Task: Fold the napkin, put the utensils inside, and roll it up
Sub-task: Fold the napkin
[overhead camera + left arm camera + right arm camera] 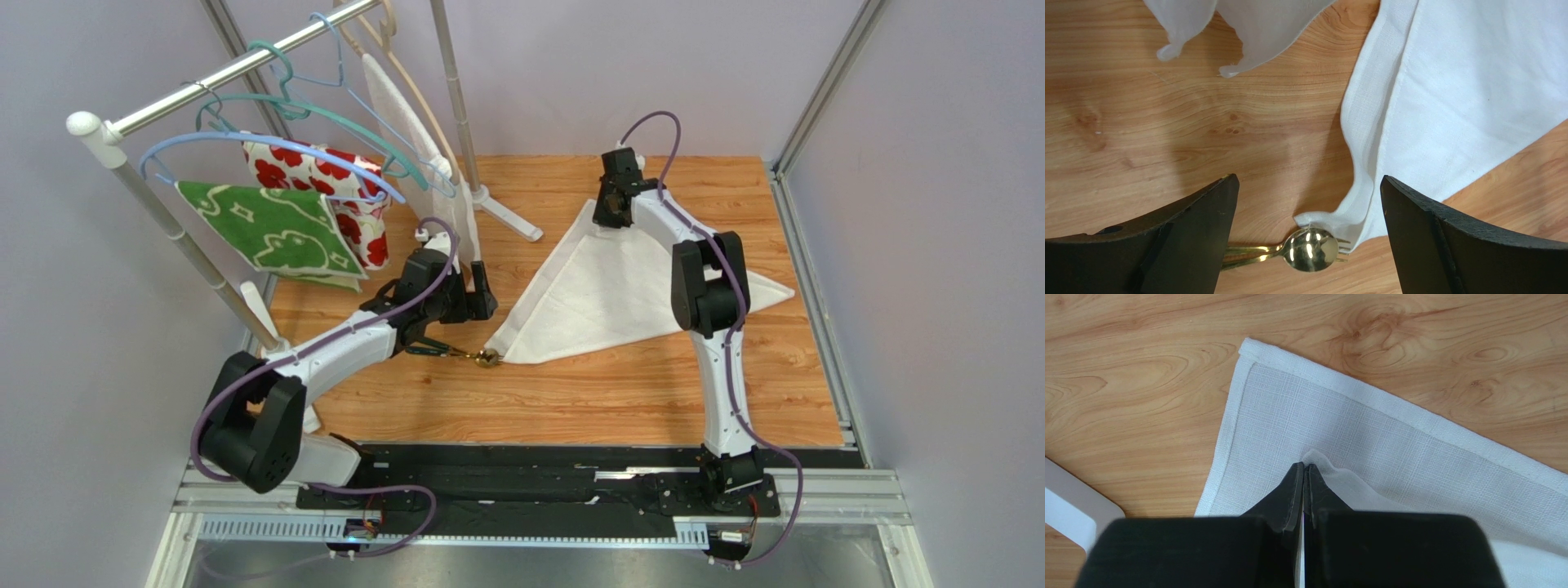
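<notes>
The off-white napkin (601,288) lies on the wood table folded into a triangle. My right gripper (613,202) sits at its far corner. In the right wrist view the gripper (1304,468) is shut, pinching a raised corner of the napkin's (1413,459) top layer. The utensils (472,355) lie at the napkin's near left corner. A gold spoon bowl (1310,250) and fork tines show, with the napkin's (1462,92) corner resting against them; the handles run off to the left. My left gripper (1309,184) hangs open just above those heads, nothing between its fingers.
A clothes rack (221,92) with hangers stands at the back left, carrying a green cloth (276,227), a red-flowered cloth (337,184) and a white cloth (411,116). Its white foot (509,218) reaches toward the napkin. Grey walls close both sides.
</notes>
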Motion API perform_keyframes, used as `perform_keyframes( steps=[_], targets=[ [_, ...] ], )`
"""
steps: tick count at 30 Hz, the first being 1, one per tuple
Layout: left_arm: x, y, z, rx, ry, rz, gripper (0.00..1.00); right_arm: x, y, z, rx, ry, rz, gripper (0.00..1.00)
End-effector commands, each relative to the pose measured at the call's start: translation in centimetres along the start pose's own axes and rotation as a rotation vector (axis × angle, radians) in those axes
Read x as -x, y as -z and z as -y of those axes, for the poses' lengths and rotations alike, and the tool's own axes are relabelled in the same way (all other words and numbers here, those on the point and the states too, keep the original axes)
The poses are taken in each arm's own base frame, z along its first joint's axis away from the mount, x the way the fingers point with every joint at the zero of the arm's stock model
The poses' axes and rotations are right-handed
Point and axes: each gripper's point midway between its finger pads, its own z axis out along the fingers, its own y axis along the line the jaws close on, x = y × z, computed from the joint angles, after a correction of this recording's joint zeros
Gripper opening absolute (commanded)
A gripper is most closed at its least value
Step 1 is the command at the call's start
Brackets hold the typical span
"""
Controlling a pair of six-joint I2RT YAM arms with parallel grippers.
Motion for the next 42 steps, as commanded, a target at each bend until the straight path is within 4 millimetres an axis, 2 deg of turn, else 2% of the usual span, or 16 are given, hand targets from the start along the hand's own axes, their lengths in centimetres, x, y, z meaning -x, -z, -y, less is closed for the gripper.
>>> perform_keyframes(
  steps=[1, 7, 12, 17, 23, 26, 32, 37, 42],
  targets=[
    [1.6, -2.0, 2.4, -0.13, 0.067, 0.102, 0.95, 2.1, 1.3, -1.1, 0.037, -0.021, 0.06, 0.0],
    [-1.2, -3.5, 1.7, -0.134, 0.113, 0.06, 0.94, 2.7, 1.3, -1.2, 0.035, -0.029, 0.075, 0.0],
    [-4.4, -3.3, 0.4, -0.114, 0.159, 0.014, 0.94, 3.5, 1.6, -0.8, 0.031, -0.049, 0.089, 0.0],
    [-7.4, -2.6, -1.0, -0.088, 0.198, -0.033, 0.94, 4.2, 2.0, 0.0, 0.007, -0.054, 0.104, 0.0],
    [-9.0, -0.6, -2.4, -0.053, 0.205, -0.036, 0.93, 5.1, 2.9, 1.7, -0.034, -0.064, 0.121, 0.0],
    [-9.4, 0.6, -2.8, -0.046, 0.198, -0.034, 0.94, 5.4, 3.2, 2.4, -0.052, -0.059, 0.128, 0.0],
    [-9.6, 2.8, -3.5, -0.026, 0.194, -0.012, 0.93, 5.9, 3.5, 2.3, -0.045, -0.058, 0.136, 0.0],
    [-8.4, 3.8, -3.3, -0.036, 0.164, 0.03, 0.94, 5.9, 3.9, 1.2, -0.01, -0.049, 0.138, 0.0],
    [-6.0, 4.3, -2.0, -0.056, 0.15, 0.061, 0.95, 6.5, 4.6, 0.0, 0.008, -0.043, 0.159, 0.0]
  ],
)
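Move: The gold spoon and fork heads lie about 5 cm back of the left gripper, 1 cm to its right and some 8 cm below; the napkin's left corner touches them, about 4 cm back and 2 cm right of the gripper, and the dark handles lie 7 cm to its left and 4 cm back. The right gripper holds a ridge of the napkin; the napkin's far corner is about 5 cm ahead and 3 cm left of it, the rack foot 11 cm left and 1 cm back. Bring the left gripper down about 6 cm, easing slightly right, then draw it back some 8 cm and left, just above the table, to the spoon and fork heads; roll its left side down about 10 degrees and keep the fingers wide open. Meanwhile keep the right fingers shut on the napkin and pull it about 3 cm right, lifting 2 cm. ##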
